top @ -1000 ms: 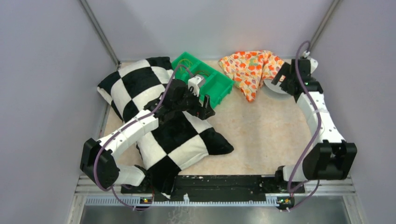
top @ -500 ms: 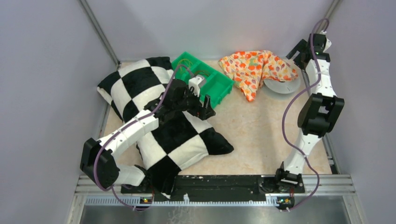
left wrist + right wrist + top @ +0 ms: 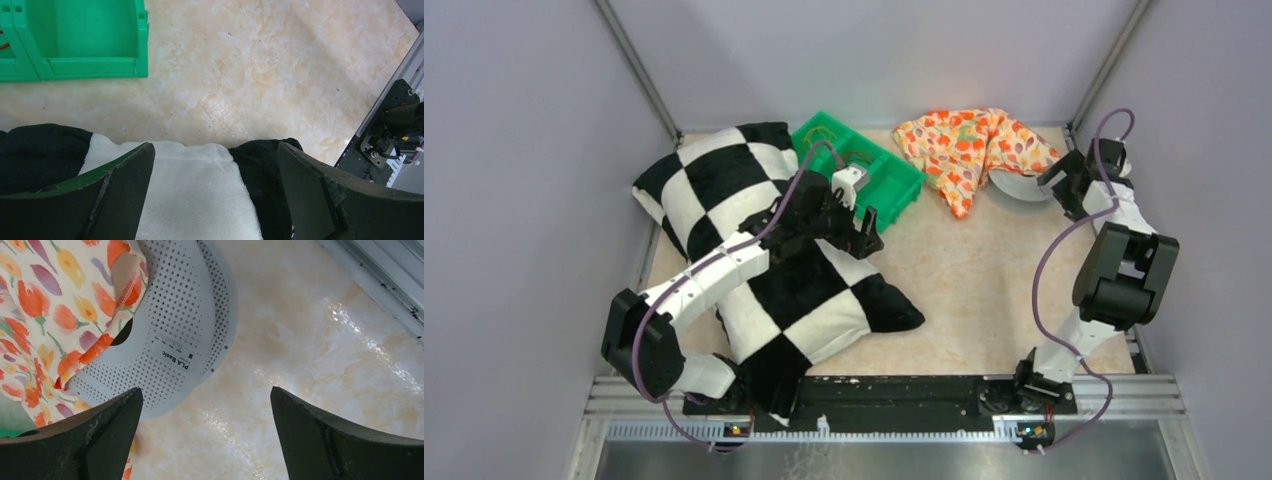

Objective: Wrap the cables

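The cables [image 3: 823,128] are thin reddish-brown loops lying in the green bin [image 3: 902,190] at the back. A short red stretch of cable [image 3: 2,45] shows at the left edge of the left wrist view, inside the bin [image 3: 90,67]. My left gripper [image 3: 868,236] hovers open over the edge of the black-and-white checkered pillow [image 3: 724,190], just in front of the bin. Nothing lies between its fingers except the pillow [image 3: 190,200] below my left gripper [image 3: 214,148]. My right gripper [image 3: 1064,186] stands open and empty at the back right, beside a white perforated disc [image 3: 1016,187].
A floral orange cloth [image 3: 964,145] partly covers the white disc [image 3: 185,325], which carries a label. The cloth [image 3: 50,310] fills the left side of the right wrist view, where my right gripper [image 3: 205,390] is over bare tabletop. A metal rail [image 3: 380,270] runs along the right wall.
The right arm moved toward the back right corner, then came down and folded beside the white disc. The left arm has barely shifted. Both grippers stayed open.
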### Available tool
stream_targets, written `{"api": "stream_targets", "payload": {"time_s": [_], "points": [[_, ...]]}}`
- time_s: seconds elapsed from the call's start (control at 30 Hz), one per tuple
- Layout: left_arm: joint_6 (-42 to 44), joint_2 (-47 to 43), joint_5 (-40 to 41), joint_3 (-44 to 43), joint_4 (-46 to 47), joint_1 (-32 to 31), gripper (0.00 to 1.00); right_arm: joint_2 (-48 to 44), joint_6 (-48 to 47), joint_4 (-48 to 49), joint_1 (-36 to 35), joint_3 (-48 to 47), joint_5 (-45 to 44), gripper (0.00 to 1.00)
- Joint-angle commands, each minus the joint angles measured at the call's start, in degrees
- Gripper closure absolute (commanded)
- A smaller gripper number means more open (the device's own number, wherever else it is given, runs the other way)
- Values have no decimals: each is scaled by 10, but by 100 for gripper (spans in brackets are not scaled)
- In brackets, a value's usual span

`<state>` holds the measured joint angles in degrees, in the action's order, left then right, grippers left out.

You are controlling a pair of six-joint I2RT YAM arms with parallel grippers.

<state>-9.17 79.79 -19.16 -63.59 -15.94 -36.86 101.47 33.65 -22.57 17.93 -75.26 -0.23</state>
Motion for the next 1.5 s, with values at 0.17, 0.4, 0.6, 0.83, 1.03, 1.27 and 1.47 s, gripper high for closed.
{"api": "stream_targets", "payload": {"time_s": [0.17, 0.4, 0.6, 0.83, 1.03, 1.27, 1.47], "points": [[20, -11, 4, -10, 2, -2, 1, -32, 60, 184, 42, 73, 126, 1], [19, -29, 20, 5, -1, -2, 1, 16, 128, 311, 50, 115, 220, 1], [20, -53, 38, 18, 6, -2, 1, 39, 179, 403, 50, 151, 251, 5], [16, -49, 33, 20, 3, -2, 1, 50, 246, 503, 60, 201, 269, 38], [15, -51, 34, 22, 3, -2, 1, 66, 285, 569, 69, 222, 292, 60], [11, -55, 31, 18, 5, -2, 1, -70, 230, 454, 73, 251, 242, 100], [10, -52, 21, 20, 9, -2, 1, -227, 103, 186, 74, 168, 132, 100]]}}
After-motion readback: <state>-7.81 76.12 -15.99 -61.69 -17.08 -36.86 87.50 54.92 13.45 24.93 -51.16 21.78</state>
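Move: The grey cable spool, lying flat with its far-left part under the cloth, has its middle about 8 cm ahead of the open right hand, 6 cm to its left and 7 cm below. The flowered cloth is centred roughly 11 cm ahead and 17 cm left of that hand, the green box some 9 cm ahead and 41 cm left, both low on the table. From the left hand the spool is about 16 cm ahead, 35 cm right and 15 cm below. Right hand tilts up reaching 5 cm forward-left, pinches the spool's upper rim, and lifts about 9 cm. ##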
